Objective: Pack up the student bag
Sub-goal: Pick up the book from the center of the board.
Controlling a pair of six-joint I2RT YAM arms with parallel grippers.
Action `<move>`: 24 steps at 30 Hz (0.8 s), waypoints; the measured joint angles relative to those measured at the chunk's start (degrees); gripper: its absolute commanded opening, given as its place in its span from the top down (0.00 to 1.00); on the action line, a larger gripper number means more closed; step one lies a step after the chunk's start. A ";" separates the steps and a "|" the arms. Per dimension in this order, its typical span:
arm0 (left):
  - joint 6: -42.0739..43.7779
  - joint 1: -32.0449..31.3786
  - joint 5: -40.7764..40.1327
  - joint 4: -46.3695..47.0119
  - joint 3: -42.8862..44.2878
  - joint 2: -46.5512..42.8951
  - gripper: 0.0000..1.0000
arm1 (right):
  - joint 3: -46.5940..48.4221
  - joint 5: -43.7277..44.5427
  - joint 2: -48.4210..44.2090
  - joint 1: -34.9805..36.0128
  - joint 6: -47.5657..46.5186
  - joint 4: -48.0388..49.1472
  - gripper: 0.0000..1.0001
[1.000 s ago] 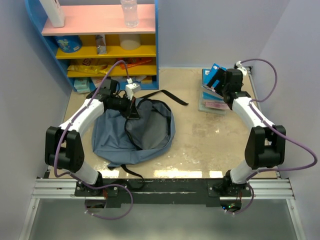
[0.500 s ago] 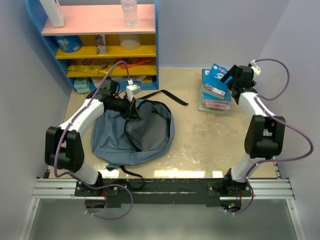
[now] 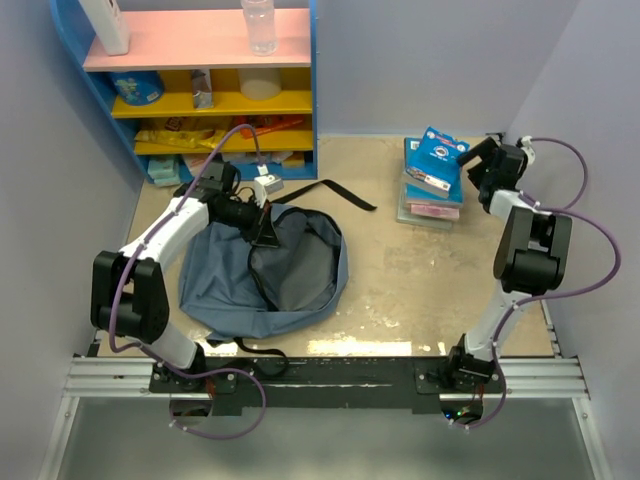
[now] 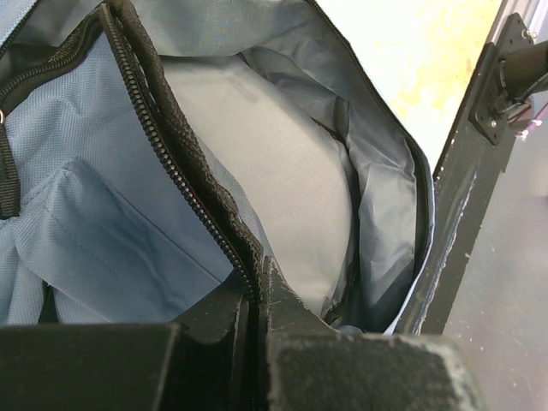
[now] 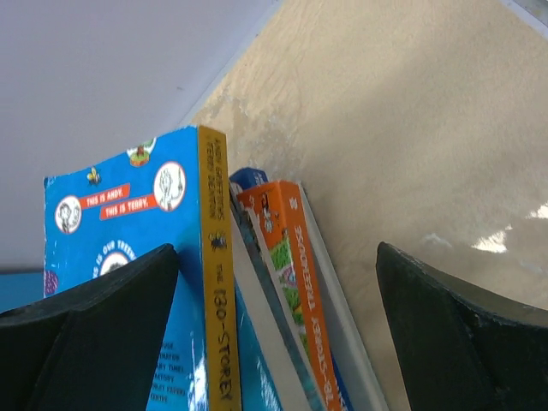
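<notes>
The student bag (image 3: 225, 285), slate-blue with a black zipper, lies open on the table left of centre. My left gripper (image 3: 267, 231) is shut on the zipper edge of its opening and holds that edge up. In the left wrist view, the left gripper (image 4: 254, 287) pinches the zipper tape, and the bag's pale grey lining (image 4: 282, 171) shows beyond with nothing visible inside. My right gripper (image 3: 470, 160) is open at the right side of a stack of books (image 3: 430, 180). In the right wrist view, the right gripper (image 5: 276, 257) has its fingers either side of the book spines (image 5: 295, 257).
A blue shelf unit (image 3: 312, 70) with pink and yellow boards stands at the back left, holding a bottle (image 3: 258, 25) and small items. A black bag strap (image 3: 335, 190) trails across the table (image 3: 420, 290) toward the books. Walls close in on both sides.
My right arm has swung right and back, carrying its open gripper from above the books to their right side. The left gripper still holds the bag's zipper edge, almost unmoved.
</notes>
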 measured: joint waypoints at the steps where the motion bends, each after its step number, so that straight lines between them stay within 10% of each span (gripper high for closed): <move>1: 0.04 0.00 0.09 -0.13 0.00 0.04 1.00 | 0.63 -1.53 1.09 -0.61 0.59 0.96 0.01; 9: 0.11 -0.07 0.28 -0.74 0.02 0.70 1.00 | 4.94 -9.40 7.72 -1.68 3.82 6.73 0.11; 24: 1.68 -0.07 0.28 -2.43 0.11 1.79 1.00 | 6.71 -15.32 9.94 -1.49 7.91 12.13 0.67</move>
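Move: The top blue book, the one I'm after, has its middle about 8 cm to the left of my right hand, roughly level front to back and in height; its spine side faces my open fingers. Under it, the larger blue book has its middle some 9 cm left, 3 cm back and 4 cm down, and the pink book about 9 cm left, 9 cm back and 7 cm down. From my left hand the top book lies around 26 cm ahead, 43 cm right and 2 cm lower. I drive my open right hand about 5 cm forward beside the stack, easing a couple of centimetres left onto the top book's spine edge, while the wrist tips the fingers up, turns counter-clockwise and rolls, each about 10 degrees. Then I close from wide open to under half, one finger over the cover and one beneath, pinching the spine edge. My left hand keeps its grip on the bag's zip edge. ##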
